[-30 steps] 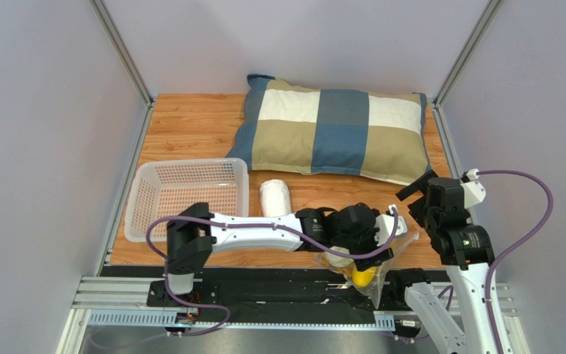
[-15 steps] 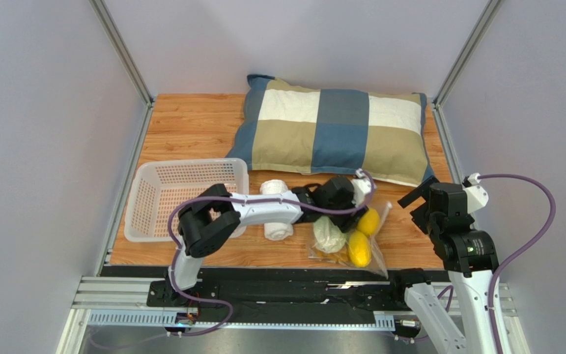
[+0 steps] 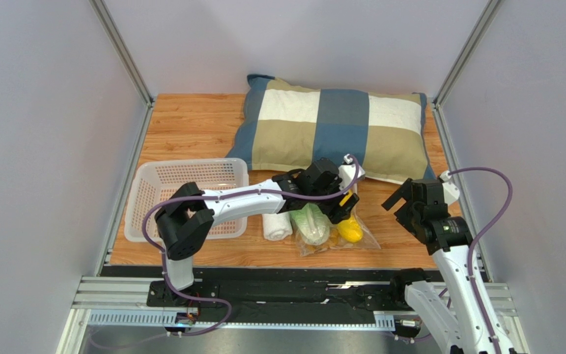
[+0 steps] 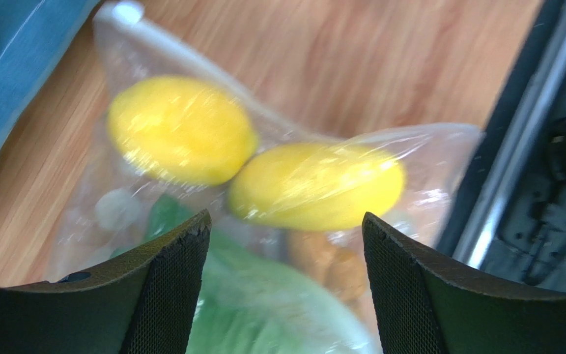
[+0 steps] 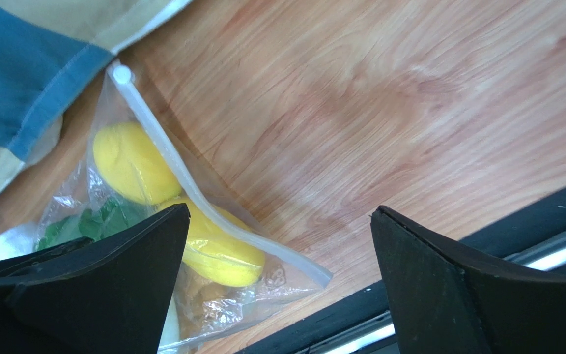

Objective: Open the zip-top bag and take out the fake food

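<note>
The zip-top bag (image 3: 367,240) lies flat on the wood near the table's front edge, its zip strip (image 5: 190,188) pressed together along the right side. Inside it show two yellow lemons (image 4: 182,140) (image 4: 315,184) and the green-and-white cabbage (image 4: 264,310). My left gripper (image 3: 340,210) hangs open just over the bag's far end, and in its wrist view (image 4: 286,225) the left jaw covers part of the cabbage. My right gripper (image 3: 402,205) stands wide open to the right of the bag, with nothing between its fingers (image 5: 278,214).
A checked pillow (image 3: 330,133) fills the back of the table. A white mesh basket (image 3: 182,193) stands at the left, with a rolled white towel (image 3: 275,225) between it and the bag. The black rail (image 3: 264,284) runs along the front edge.
The left arm swung from the front edge back toward the pillow, and the bag went from the rail onto the wood, further left. The right gripper moved left toward the bag.
</note>
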Tool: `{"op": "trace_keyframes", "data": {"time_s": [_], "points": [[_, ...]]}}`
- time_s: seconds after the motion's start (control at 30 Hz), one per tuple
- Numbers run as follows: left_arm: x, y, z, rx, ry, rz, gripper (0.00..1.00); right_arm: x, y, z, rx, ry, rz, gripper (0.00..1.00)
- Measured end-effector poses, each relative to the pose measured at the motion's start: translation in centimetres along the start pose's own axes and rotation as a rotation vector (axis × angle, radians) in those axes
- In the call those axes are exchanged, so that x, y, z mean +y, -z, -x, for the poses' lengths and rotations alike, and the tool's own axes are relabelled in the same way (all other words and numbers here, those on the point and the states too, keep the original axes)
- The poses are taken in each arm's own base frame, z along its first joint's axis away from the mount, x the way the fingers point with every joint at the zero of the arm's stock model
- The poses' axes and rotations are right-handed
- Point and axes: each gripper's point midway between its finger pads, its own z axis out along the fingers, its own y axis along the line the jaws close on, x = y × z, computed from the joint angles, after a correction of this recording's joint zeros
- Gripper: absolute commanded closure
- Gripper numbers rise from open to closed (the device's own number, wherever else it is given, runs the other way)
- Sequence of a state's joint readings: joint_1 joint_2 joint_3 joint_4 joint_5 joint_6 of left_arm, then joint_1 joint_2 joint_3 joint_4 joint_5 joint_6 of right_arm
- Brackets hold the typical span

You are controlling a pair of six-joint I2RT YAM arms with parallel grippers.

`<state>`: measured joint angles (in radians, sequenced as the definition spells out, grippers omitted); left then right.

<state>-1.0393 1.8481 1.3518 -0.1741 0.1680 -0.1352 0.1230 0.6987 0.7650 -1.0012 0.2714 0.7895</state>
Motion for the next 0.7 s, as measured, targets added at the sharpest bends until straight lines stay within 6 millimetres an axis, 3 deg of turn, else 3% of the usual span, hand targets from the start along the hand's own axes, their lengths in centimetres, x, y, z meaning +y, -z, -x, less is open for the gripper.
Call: {"op": "trace_keyframes", "data": {"time_s": [0.13,0.27,0.43,0.47,0.5,0.57,0.67,0.7], "points": [[-2.3,0.3,1.6,-0.028,-0.013,-0.047,0.27,1.1,-2.7,-3.2,0.106,0.022,0.085,0.01],[-2.5,1.3,1.9,-0.035,0.007,-0.051,0.28,1.8,-4.7,-6.9,0.216,0.024,0.173,0.03],[-3.2,4.8,3.2,-0.092,0.021,-0.07,0.28,2.6,-6.0,-10.6,0.314,0.004,0.299,0.15],[-3.5,5.6,3.7,-0.11,0.021,-0.079,0.27,2.9,-6.0,-11.0,0.324,-0.004,0.327,0.26],[-3.7,6.1,4.1,-0.124,0.017,-0.088,0.27,3.2,-6.0,-11.2,0.331,-0.01,0.352,0.32],[-4.6,7.2,5.0,-0.161,0.003,-0.11,0.25,4.0,-5.5,-11.3,0.34,-0.023,0.404,0.63],[-5.9,7.6,5.0,-0.177,-0.037,-0.126,0.25,5.5,-4.5,-10.9,0.343,-0.041,0.488,0.91],[-6.5,7.4,4.8,-0.176,-0.06,-0.123,0.25,5.9,-4.1,-10.8,0.346,-0.049,0.51,0.94]]}}
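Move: The bag's zip edge beside the near lemon lies some 10 cm to the right hand's left, level fore-and-aft and about 10 cm below. The near lemon is about 3 cm farther left; the far lemon is 8 cm beyond the near one. The cabbage lies 25 cm left of the right hand and 1 cm farther out. From the left hand, the zip edge is about 7 cm to the right and 9 cm below. The bag's zip edge by the near lemon is approached by the right hand, which swings left about 10 cm while dipping 10 cm, then lifts 2–3 cm. It rolls some 30 degrees, left side rising, and turns counter-clockwise as its wide-open fingers mostly close at the plastic. The left hand rises about 9 cm off the bag and draws back, still open. ##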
